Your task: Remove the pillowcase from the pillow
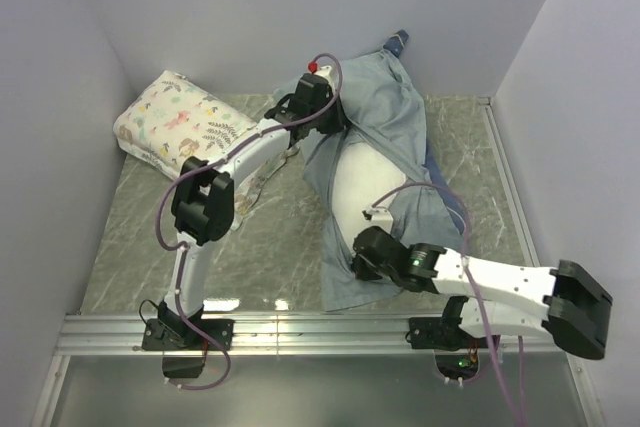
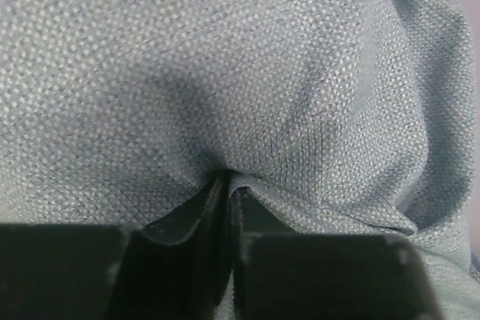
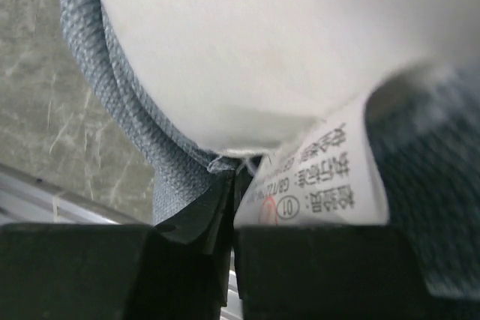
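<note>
The pillowcase (image 1: 385,97) lies inside out, blue-grey, bunched toward the back wall, with its lower part still around the plain white pillow (image 1: 365,182). At the far end, my left gripper (image 1: 338,119) is shut on a fold of the pillowcase (image 2: 225,73), which is pinched between the jaws of the left gripper (image 2: 229,185). My right gripper (image 1: 362,252) is at the near end. In the right wrist view the right gripper (image 3: 234,170) is shut on the seam edge of the pillowcase (image 3: 262,50), beside a white care label (image 3: 330,177). The label drapes over the right finger.
A smaller floral-print pillow (image 1: 175,125) lies at the back left, beside the left arm. Grey walls close in the marble table (image 1: 270,247) on three sides. A metal rail (image 1: 300,332) runs along the near edge.
</note>
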Tool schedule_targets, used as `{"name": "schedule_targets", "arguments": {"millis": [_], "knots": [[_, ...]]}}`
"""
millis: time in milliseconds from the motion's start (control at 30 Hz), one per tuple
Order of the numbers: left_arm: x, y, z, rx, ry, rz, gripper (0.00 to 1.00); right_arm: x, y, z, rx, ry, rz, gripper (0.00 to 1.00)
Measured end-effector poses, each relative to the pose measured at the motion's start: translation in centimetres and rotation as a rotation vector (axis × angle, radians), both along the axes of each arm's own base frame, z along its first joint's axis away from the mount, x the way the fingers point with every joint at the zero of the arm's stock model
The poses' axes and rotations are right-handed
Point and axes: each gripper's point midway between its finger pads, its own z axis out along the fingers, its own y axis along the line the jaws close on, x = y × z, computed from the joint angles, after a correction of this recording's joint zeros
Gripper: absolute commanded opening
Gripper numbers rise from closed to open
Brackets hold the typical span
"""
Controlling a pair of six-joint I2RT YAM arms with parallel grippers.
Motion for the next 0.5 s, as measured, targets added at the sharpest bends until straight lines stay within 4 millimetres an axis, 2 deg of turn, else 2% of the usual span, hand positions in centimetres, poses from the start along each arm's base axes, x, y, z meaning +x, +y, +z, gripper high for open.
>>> {"name": "schedule_targets", "arguments": {"millis": [33,67,100,133,167,200,267,500], "knots": [[0.0,0.1,-0.1,-0.006,0.004,-0.006,0.25,0.2,0.4,-0.2,-0.016,0.003,0.003,0.10],[0.0,0.3,-0.2,-0.009,0.005,-0.009,0.45,0.5,0.7,-0.3,-0.028,0.004,0.004,0.11],[-0.1,0.5,-0.6,-0.012,0.013,-0.009,0.45,0.8,1.1,-0.5,-0.040,0.006,0.006,0.11],[-0.1,0.7,-0.6,-0.020,0.008,-0.012,0.52,0.9,1.2,-0.7,-0.047,0.009,0.006,0.13],[-0.4,1.0,-0.7,-0.022,0.009,-0.014,0.67,1.1,1.2,-1.0,-0.054,0.012,0.003,0.15],[-0.8,1.5,-0.7,-0.025,0.005,-0.014,0.72,1.1,1.2,-1.2,-0.059,0.015,0.001,0.21],[-1.5,2.4,-0.2,-0.032,-0.006,-0.007,0.83,1.1,1.2,-1.2,-0.061,0.017,0.000,0.24],[-5.1,6.4,2.7,-0.031,-0.048,0.048,0.95,1.2,1.3,-0.6,-0.045,0.006,0.002,0.36]]}}
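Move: The gathered pillowcase is already pinched at both hands: a far fold at the left fingers, the near hem at the right. From the left hand, the exposed white pillow's middle is about 16 cm back, 7 cm right and 9 cm below; the floral pillow is some 34 cm left, 4 cm back and 11 cm below. From the right hand, the white pillow's middle is about 18 cm ahead, 4 cm right and 2 cm above; its label is roughly 2 cm ahead, 3 cm right and level. The pillowcase fold comes free as the left fingers spread nearly wide; that hand dips barely a centimetre, then withdraws some 8 cm left, back and a little up, towards the floral pillow. At the near hem, the right fingers loosen to about a third open and shift only 1 to 2 cm forward and left, staying down among the cloth by the label. ##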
